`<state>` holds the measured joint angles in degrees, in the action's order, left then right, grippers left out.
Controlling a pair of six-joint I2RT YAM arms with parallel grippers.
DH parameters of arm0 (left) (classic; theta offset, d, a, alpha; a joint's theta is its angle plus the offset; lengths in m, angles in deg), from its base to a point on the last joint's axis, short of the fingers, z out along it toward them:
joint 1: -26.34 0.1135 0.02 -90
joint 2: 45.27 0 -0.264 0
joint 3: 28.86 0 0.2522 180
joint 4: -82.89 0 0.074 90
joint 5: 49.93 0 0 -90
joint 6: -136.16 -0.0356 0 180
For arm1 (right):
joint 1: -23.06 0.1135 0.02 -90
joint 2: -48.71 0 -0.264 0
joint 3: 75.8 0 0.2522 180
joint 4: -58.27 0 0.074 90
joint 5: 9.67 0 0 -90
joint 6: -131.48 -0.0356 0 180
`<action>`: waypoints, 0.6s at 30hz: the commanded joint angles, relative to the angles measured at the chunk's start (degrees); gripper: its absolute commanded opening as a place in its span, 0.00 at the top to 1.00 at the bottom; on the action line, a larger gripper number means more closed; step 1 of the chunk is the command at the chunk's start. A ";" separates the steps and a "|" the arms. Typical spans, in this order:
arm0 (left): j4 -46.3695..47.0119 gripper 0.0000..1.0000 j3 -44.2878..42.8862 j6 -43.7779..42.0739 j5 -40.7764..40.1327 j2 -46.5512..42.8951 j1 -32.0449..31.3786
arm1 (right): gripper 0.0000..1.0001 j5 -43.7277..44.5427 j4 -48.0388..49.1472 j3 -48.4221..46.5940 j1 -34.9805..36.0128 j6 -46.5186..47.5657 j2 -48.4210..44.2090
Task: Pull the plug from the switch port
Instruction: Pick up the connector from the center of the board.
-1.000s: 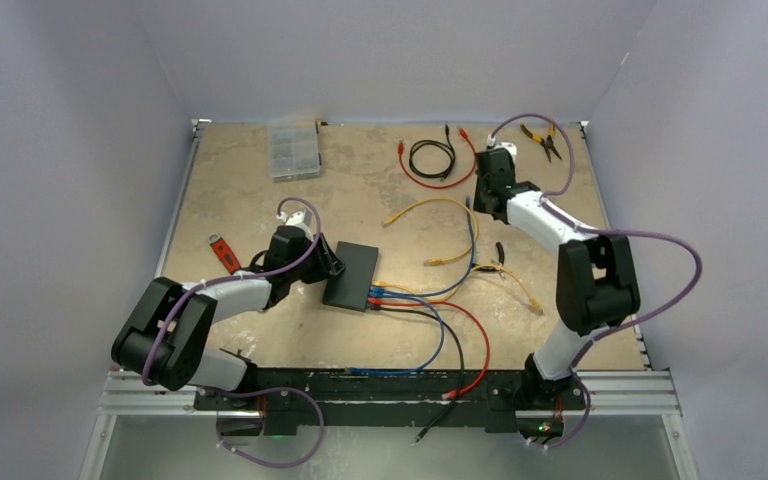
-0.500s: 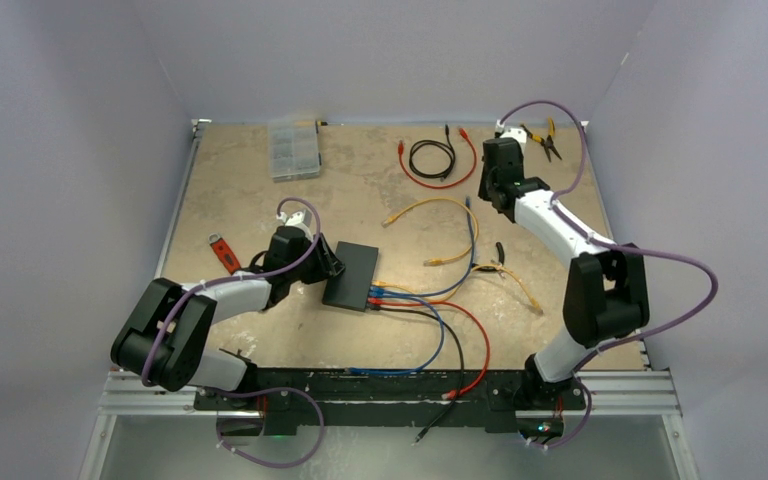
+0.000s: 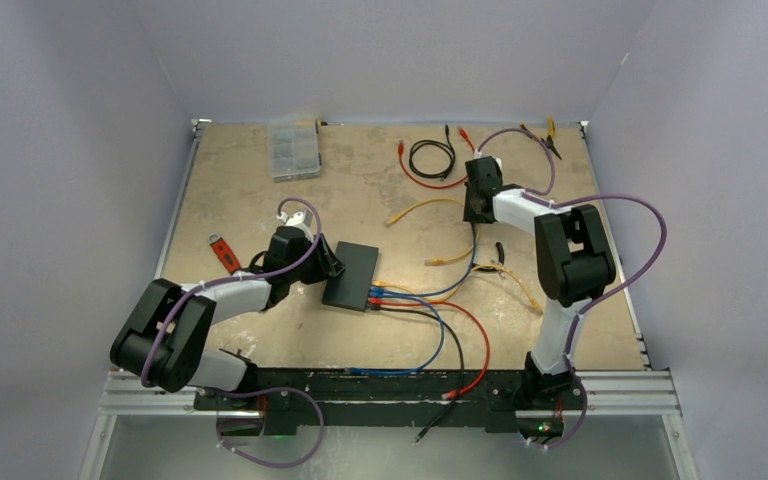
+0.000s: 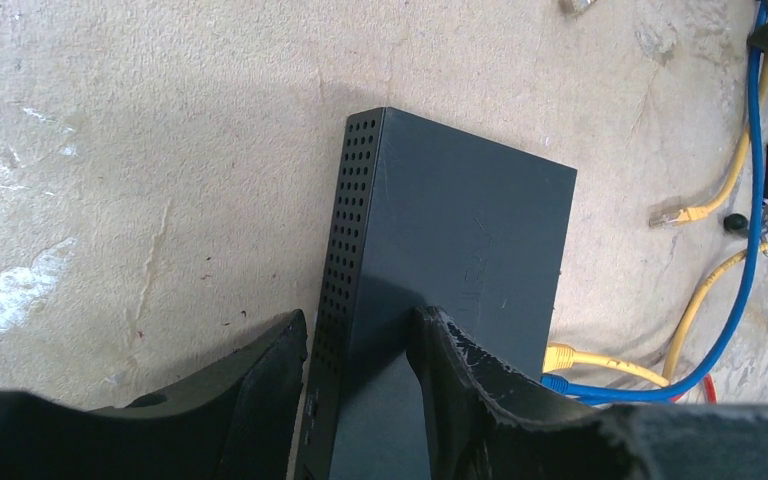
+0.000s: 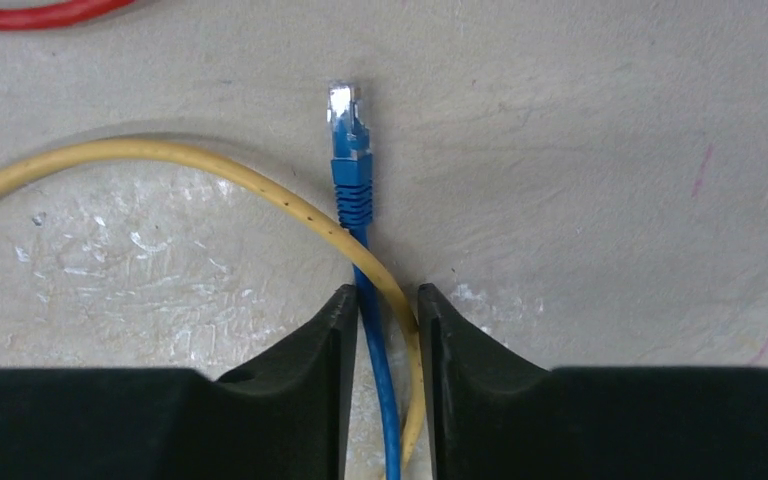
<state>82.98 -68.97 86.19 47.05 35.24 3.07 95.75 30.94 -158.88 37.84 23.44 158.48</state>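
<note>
The flat black switch lies left of the table's centre, seen close in the left wrist view. My left gripper is part open astride its near left edge, one finger against the perforated side and the other on top. Yellow, blue and red plugs sit in its right edge. A blue plug lies free on the table, crossed by a yellow cable. My right gripper is open, its jaws narrowly straddling both cables just behind that plug.
A clear compartment box stands at the back left. Coiled red and black leads and pliers lie at the back. A red tool lies left of the left arm. Loose cables run toward the near edge.
The right gripper has gone from shut to open, and its wrist has swung left and nearer, over the blue cable. The left arm and the switch have not moved.
</note>
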 commanded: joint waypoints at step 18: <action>-9.33 0.56 2.33 -3.41 0.14 1.93 -0.46 | 1.00 2.81 -1.99 -2.11 -0.90 -0.59 -8.97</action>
<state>83.02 -68.97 85.80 47.09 35.28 3.07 96.32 30.22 -159.07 37.21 23.16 155.73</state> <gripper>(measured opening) 0.440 0.020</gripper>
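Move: The right hand is down over the blue cable, which runs between its parted fingers, about 1 cm below them. The blue plug lies 4 cm straight ahead, with the yellow cable crossing the blue 1 cm ahead. The red cable's bend is some 7 cm ahead and 5 cm left; a yellow plug is about 17 cm left and 1 cm back. From the left hand, the gripped stretch of blue cable is roughly 14 cm ahead and 27 cm to its right. The right fingers shut on the blue cable just behind its plug, pinching the yellow cable that crosses it as well, while the hand edges about 1 cm forward. Once shut, it starts upward, some 2 cm clear of the grasp height, drifting slightly back and right. The left hand stays put, keeping its fingers astride the switch's edge. ##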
